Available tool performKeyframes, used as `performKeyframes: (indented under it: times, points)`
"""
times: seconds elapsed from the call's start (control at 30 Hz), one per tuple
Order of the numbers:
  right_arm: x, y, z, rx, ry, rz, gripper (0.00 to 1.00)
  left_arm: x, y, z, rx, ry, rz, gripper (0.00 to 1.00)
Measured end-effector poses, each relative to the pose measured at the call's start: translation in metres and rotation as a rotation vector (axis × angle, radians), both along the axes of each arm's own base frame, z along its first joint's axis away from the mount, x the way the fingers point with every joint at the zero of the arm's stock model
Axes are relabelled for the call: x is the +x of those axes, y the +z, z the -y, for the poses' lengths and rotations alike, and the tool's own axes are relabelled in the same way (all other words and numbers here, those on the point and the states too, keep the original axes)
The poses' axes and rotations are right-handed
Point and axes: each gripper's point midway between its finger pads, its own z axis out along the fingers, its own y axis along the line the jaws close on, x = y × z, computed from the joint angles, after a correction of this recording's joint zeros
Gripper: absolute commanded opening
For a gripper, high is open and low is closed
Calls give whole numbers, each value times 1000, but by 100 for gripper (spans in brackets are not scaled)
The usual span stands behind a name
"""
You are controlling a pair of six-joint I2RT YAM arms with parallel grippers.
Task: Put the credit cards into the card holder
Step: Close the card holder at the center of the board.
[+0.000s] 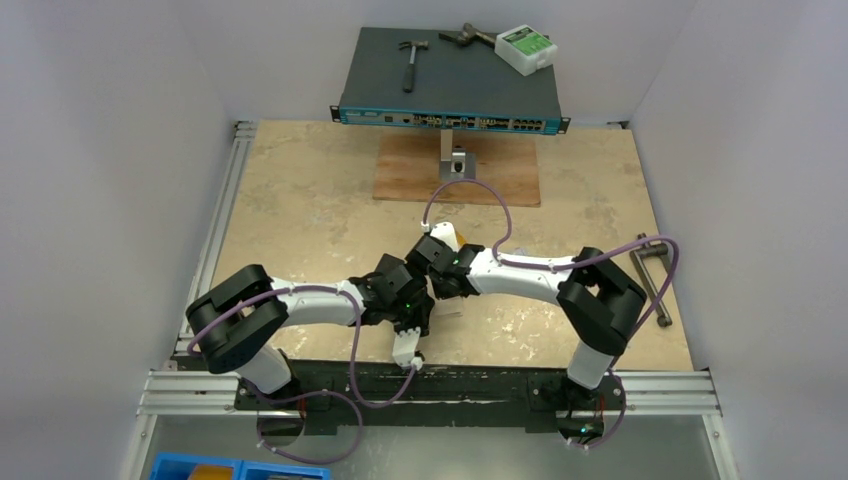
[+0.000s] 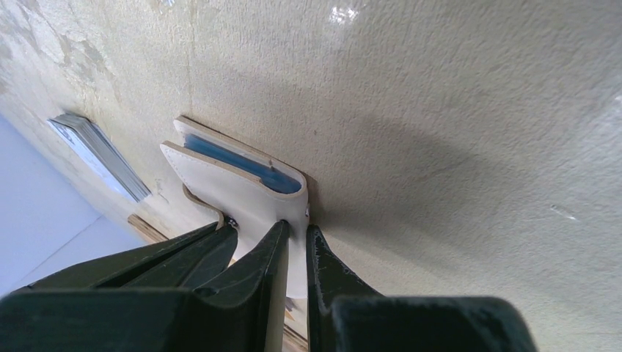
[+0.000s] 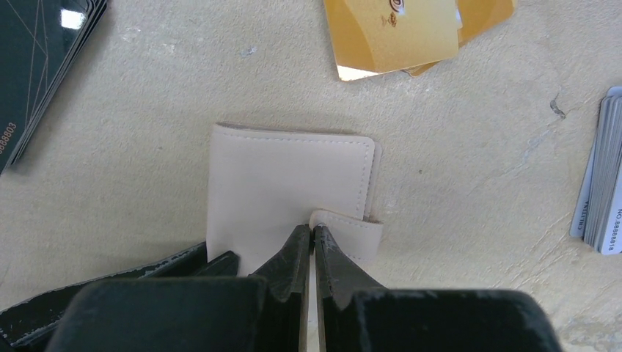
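Note:
The beige card holder (image 3: pixel 286 176) lies folded on the table under both wrists, which partly hide it in the top view. My right gripper (image 3: pixel 313 229) is shut on the tip of its snap tab (image 3: pixel 352 238). My left gripper (image 2: pixel 297 227) is shut on the card holder's (image 2: pixel 235 191) left edge, where a bluish pocket (image 2: pixel 249 165) shows between the flaps. Around it lie credit cards: black ones (image 3: pixel 37 66) at the upper left, orange-yellow ones (image 3: pixel 411 33) at the top, and a silver-grey stack (image 3: pixel 601 183) at the right, which also shows in the left wrist view (image 2: pixel 95 155).
At the back stands a network switch (image 1: pixel 450 75) carrying a hammer (image 1: pixel 410 60), pliers (image 1: pixel 468 37) and a white-green box (image 1: pixel 525 48). A wooden board (image 1: pixel 500 175) with a metal stand (image 1: pixel 457 160) lies before it. A metal clamp (image 1: pixel 650 280) lies at the right and a blue bin (image 1: pixel 200 467) at the lower left.

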Motion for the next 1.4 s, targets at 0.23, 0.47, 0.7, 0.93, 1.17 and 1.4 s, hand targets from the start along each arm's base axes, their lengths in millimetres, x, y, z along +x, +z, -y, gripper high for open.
performKeyframes:
  times: [0.23,0.47,0.7,0.93,1.17,1.4]
  points:
    - [-2,-6,0,3,-16,7,0,0,-1,-1,2,22,-12,6]
    - [-3,-11,1,-4,-26,16,0,1,-1,-2,-18,40,-16,9]
    - [-4,-16,-23,43,13,68,0,2,1,-26,-44,108,-45,18]
    - [-5,-18,-61,148,60,101,0,6,7,-70,-42,278,-118,32]
    - [-8,-20,-73,157,88,128,0,29,55,-96,-193,502,-152,37]
    - [-9,-22,-75,94,124,137,0,42,99,-140,-365,819,-309,40]
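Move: The right hand's closed tips already rest on the card holder's clasp; the holder's middle is about 1 cm left, 1 cm back and 1 cm below them. From the right hand, the black cards lie some 11 cm left and 5 cm ahead, the gold cards 10 cm ahead and 5 cm right, and the grey cards 17 cm right and 6 cm ahead. The left hand still pinches the folded edge; the holder's middle is roughly 4 cm right, 1 cm ahead and level. Leftward and down: the right hand, fingers kept shut on the clasp, first presses down, then carries the holder some 7 cm left towards the black cards, sinking about 2 cm in all. The left hand moves left too while opening partway, lets go of the folded edge, then rises clear and forward, turning counter-clockwise, ending about 14 cm to the left. ##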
